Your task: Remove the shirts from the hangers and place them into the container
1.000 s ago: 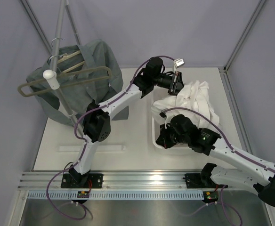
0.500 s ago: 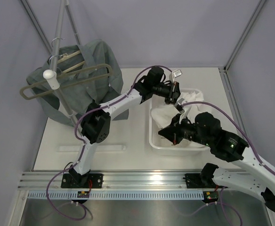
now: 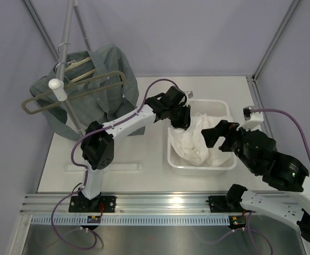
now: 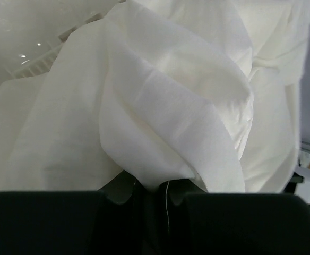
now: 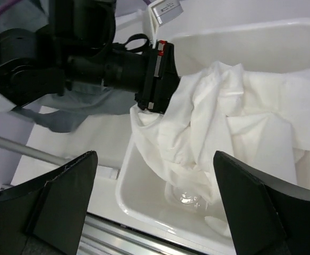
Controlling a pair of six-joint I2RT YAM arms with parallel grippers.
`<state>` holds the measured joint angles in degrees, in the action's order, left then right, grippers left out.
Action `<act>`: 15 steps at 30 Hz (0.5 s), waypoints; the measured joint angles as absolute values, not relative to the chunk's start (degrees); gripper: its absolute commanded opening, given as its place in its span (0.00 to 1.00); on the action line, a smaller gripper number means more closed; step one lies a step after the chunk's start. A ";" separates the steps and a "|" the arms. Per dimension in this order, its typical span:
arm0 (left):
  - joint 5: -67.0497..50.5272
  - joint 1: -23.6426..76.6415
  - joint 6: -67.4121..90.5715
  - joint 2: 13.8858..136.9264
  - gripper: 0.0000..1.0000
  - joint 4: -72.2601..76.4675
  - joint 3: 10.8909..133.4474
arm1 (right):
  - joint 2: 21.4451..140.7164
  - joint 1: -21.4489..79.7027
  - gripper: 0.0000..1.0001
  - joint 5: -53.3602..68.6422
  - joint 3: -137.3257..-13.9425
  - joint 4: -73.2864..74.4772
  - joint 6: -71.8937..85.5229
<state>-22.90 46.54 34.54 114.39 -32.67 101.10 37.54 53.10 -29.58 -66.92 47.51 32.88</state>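
The white shirt [image 3: 197, 141] lies bunched in the white container [image 3: 204, 165], with part of it draped over the left wall. My left gripper [image 3: 183, 120] is shut on a fold of it [image 4: 171, 95] at the container's left side. In the right wrist view this grip [image 5: 151, 103] shows at the top of the cloth [image 5: 224, 117]. My right gripper [image 3: 214, 137] hovers above the container [image 5: 144, 204], open, nothing between its fingers [image 5: 65, 196]. The grey-green shirt [image 3: 110, 71] hangs on a wooden hanger [image 3: 83, 62] at the back left.
A beige looped rail [image 3: 72, 95] on a metal pole [image 3: 67, 32] stands at the back left, carrying the hanger's hook. A frame post [image 3: 274, 45] rises at the back right. A metal track [image 3: 160, 204] runs along the near edge.
My right gripper has opened, let go of the white shirt and pulled up and to the right. The left gripper has come down towards the container with the shirt.
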 measured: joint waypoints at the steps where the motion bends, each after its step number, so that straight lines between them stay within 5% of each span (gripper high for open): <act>1: -20.51 47.11 34.06 115.28 0.00 -34.61 102.13 | 38.52 53.10 0.99 -30.74 -66.52 47.94 33.89; 6: -10.92 49.04 32.86 121.67 0.00 -40.99 106.85 | 45.06 50.72 0.99 -33.43 -62.43 49.34 37.50; 12: -1.78 49.01 33.19 125.58 0.12 -45.47 107.09 | 47.88 39.55 0.98 -29.89 -58.81 47.64 36.49; 15: 2.81 49.06 33.26 126.65 0.04 -49.08 109.78 | 48.01 38.94 0.97 -29.85 -58.78 46.98 35.92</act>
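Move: The left hand keeps a bunch of the white shirt pinched just inside the container's left wall; the container's middle lies about 11 cm to its right, 3 cm back and 12 cm lower, with the shirt's main heap some 8 cm right, 4 cm back and 11 cm down. From the empty, wide-open right hand, that heap is about 9 cm ahead, 3 cm right and 25 cm below, the container's middle about 10 cm ahead, 4 cm right and 26 cm down. Down about 10 cm goes the left hand with the pinched shirt, into the container's left part, swinging its fingers some 30 degrees to point almost straight down, and drawing about 5 cm left, mostly late. The right hand sinks about 9 cm and reaches 5 cm forward towards the shirt heap, tipping down and turning slightly clockwise, its fingers staying wide open, then eases to a halt above the heap. ##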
